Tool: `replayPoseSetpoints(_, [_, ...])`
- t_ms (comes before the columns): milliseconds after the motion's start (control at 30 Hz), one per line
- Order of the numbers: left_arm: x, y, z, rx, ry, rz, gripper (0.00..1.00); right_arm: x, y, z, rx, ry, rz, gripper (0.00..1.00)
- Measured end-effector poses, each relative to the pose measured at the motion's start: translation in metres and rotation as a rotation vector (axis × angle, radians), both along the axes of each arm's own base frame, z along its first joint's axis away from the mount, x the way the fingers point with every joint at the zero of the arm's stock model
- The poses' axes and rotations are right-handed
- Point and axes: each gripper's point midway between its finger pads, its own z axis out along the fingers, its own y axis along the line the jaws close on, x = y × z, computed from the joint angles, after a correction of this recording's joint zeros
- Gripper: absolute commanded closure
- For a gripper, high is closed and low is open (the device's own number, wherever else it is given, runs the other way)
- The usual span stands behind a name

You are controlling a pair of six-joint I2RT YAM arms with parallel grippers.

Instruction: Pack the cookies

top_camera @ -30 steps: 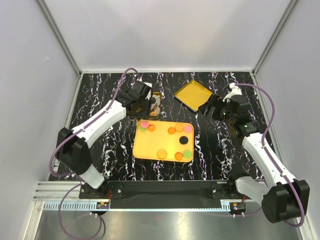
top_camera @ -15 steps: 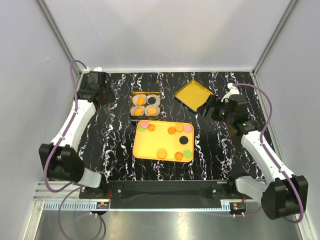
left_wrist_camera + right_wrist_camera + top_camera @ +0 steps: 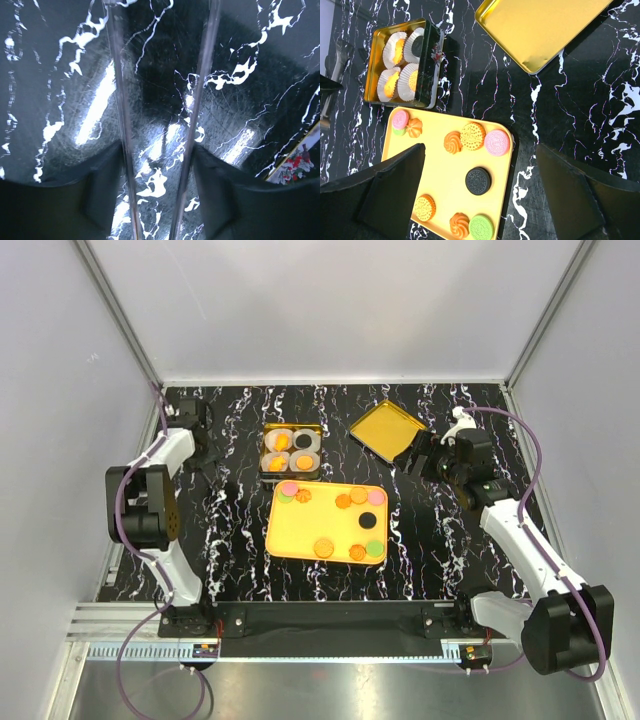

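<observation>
Several cookies lie on the yellow tray (image 3: 300, 530): pink (image 3: 496, 142), black (image 3: 478, 181), tan (image 3: 472, 135), green (image 3: 481, 228) and orange swirls (image 3: 453, 142). The gold tin (image 3: 266, 430) behind it holds four white paper cups; three hold orange cookies (image 3: 282, 441) and one a black one (image 3: 303, 441). My left gripper (image 3: 200, 445) is at the far left, low over the table, part open with a pair of clear tongs between its fingers. My right gripper (image 3: 418, 455) hovers right of the tray, open and empty (image 3: 482, 155).
The tin's gold lid (image 3: 388, 428) lies upside down at the back right, close to my right gripper, and shows in the right wrist view (image 3: 540, 27). The tin's corner (image 3: 295, 162) shows at the right edge of the left wrist view. White walls enclose the black marbled table.
My left arm has pulled away from the tin and swung to the far left back corner, uncovering the tin. The right arm has barely moved.
</observation>
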Motion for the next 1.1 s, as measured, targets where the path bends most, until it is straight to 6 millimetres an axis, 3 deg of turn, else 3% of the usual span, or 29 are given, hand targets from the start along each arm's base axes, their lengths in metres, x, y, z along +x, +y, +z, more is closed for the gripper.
replayPoseSetpoints(200, [-0.004, -0.002, -0.015, -0.005, 0.020, -0.002, 0.34, 0.000, 0.000, 0.000, 0.000, 0.000, 0.001, 0.00])
replayPoseSetpoints(400, [-0.017, -0.002, -0.032, -0.008, 0.071, -0.002, 0.21, 0.000, 0.000, -0.001, -0.001, 0.003, 0.003, 0.00])
replayPoseSetpoints(567, [-0.018, -0.003, -0.034, -0.014, 0.077, 0.004, 0.06, 0.001, 0.002, -0.009, -0.004, 0.028, 0.011, 0.00])
replayPoseSetpoints(800, [-0.025, -0.001, -0.032, -0.008, 0.095, 0.009, 0.01, 0.000, 0.001, -0.021, -0.017, 0.071, 0.012, 0.00])
replayPoseSetpoints(933, [-0.032, 0.002, -0.003, 0.009, 0.061, 0.030, 0.01, 0.001, 0.001, -0.029, -0.024, 0.093, 0.013, 0.00])
replayPoseSetpoints(1100, [-0.035, -0.002, 0.072, 0.010, -0.129, 0.026, 0.01, 0.010, 0.002, -0.043, -0.077, 0.145, 0.006, 0.00])
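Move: The left hand, part-open on the tongs it still holds, has bare table about 6 cm below and 2 cm back as their resting place. The cookie box is roughly 25 cm to its right and 3 cm ahead. From the empty, open right hand the gold lid lies some 17 cm ahead, 4 cm left and 18 cm down; the box is about 31 cm left and 11 cm ahead, the cookie tray 21 cm left and 9 cm back. The left fingers let go of the tongs: the hand sinks about 3.5 cm to the bare table left of the cookie box, easing back 2 cm, opens wide there, then lifts clear by roughly 10 cm. Meanwhile the right hand, fingers staying wide open and touching nothing, begins sinking towards the gold lid, about 4 cm down, tipping slightly downward. ##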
